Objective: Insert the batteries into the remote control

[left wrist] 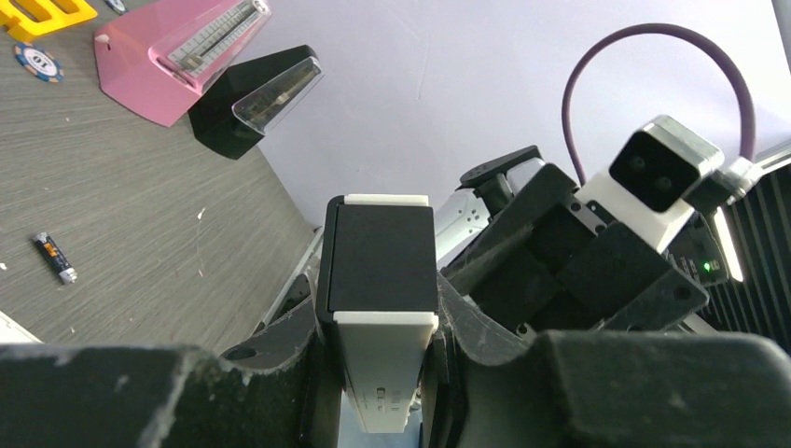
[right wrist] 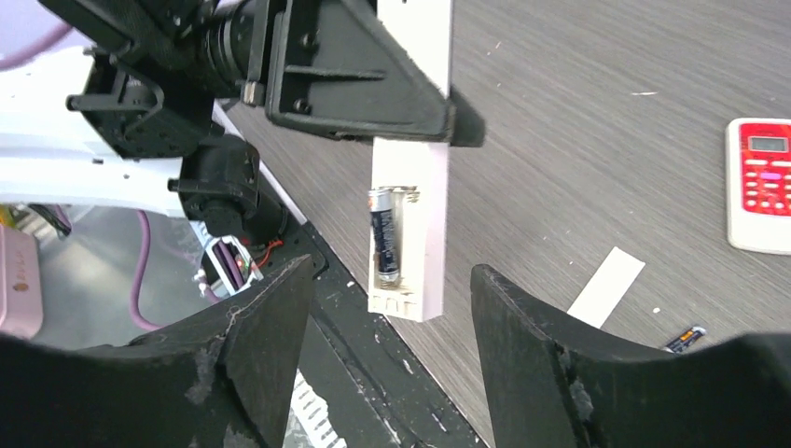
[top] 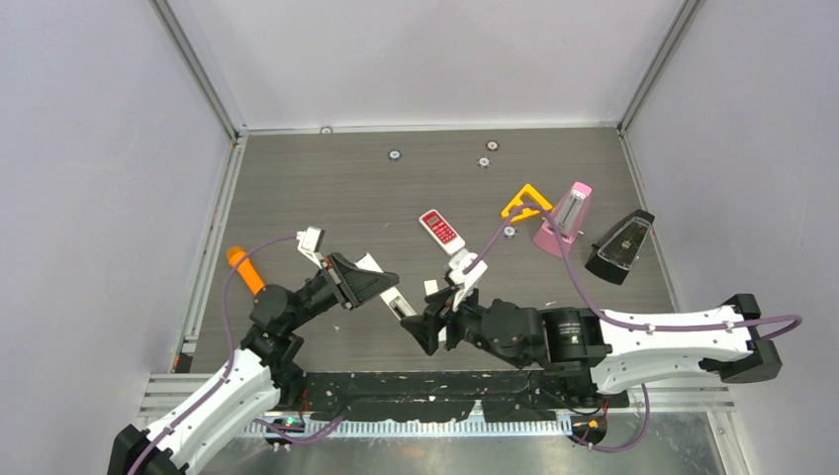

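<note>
My left gripper [top: 368, 283] is shut on the white remote control [top: 394, 300] and holds it off the table. In the left wrist view the remote control [left wrist: 382, 280] is clamped between both fingers. Its open battery bay faces the right wrist camera, where the remote control [right wrist: 410, 224] has one dark battery [right wrist: 385, 233] seated in the bay. My right gripper [right wrist: 390, 275] is open, its fingers spread either side of the remote's lower end without touching it. Another battery [right wrist: 686, 338] lies loose on the table [left wrist: 54, 258].
A white cover strip [right wrist: 606, 275] lies on the table near a red-and-white remote [top: 441, 231]. A yellow piece [top: 524, 201], a pink metronome [top: 566, 220] and a black one [top: 620, 247] stand at the right. An orange stick [top: 244, 269] lies at the left.
</note>
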`<action>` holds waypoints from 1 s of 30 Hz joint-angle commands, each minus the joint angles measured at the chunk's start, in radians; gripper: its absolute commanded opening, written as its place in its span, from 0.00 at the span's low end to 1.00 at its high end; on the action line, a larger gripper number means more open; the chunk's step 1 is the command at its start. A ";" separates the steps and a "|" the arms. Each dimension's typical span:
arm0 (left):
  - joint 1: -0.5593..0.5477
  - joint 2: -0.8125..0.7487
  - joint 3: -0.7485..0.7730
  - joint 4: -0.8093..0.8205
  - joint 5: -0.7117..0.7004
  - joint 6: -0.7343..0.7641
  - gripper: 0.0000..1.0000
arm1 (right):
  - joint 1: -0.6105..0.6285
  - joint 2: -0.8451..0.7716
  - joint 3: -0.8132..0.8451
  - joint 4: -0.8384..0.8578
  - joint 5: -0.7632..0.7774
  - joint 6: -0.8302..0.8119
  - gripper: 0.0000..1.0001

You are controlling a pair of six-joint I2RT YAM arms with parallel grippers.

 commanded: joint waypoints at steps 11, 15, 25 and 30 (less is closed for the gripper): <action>-0.003 -0.009 0.043 0.087 0.083 0.028 0.00 | -0.124 -0.051 0.094 -0.186 -0.122 0.392 0.99; -0.003 -0.010 0.059 0.083 0.108 0.042 0.00 | -0.197 -0.042 0.056 -0.113 -0.250 0.433 1.00; -0.003 0.031 0.074 0.072 0.119 0.046 0.00 | -0.234 0.045 0.059 -0.040 -0.353 0.466 0.98; -0.003 0.021 0.074 0.074 0.123 0.055 0.00 | -0.240 0.079 0.040 -0.002 -0.379 0.477 0.94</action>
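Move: The right hand, empty and part open, has the battery in the bay of the white remote (held by the left hand) about 4 cm ahead, 6 cm left and near its own height. Some 25 cm below lie the white cover, 2 cm ahead and 3 cm right, and a loose battery, 6 cm ahead and 10 cm right. From the left hand the battery in the bay is about 5 cm back and 3 cm right, 1 cm lower. Right hand backs right-up, opens fully, then returns 4 cm left and down towards the battery, rolling 30 degrees. ##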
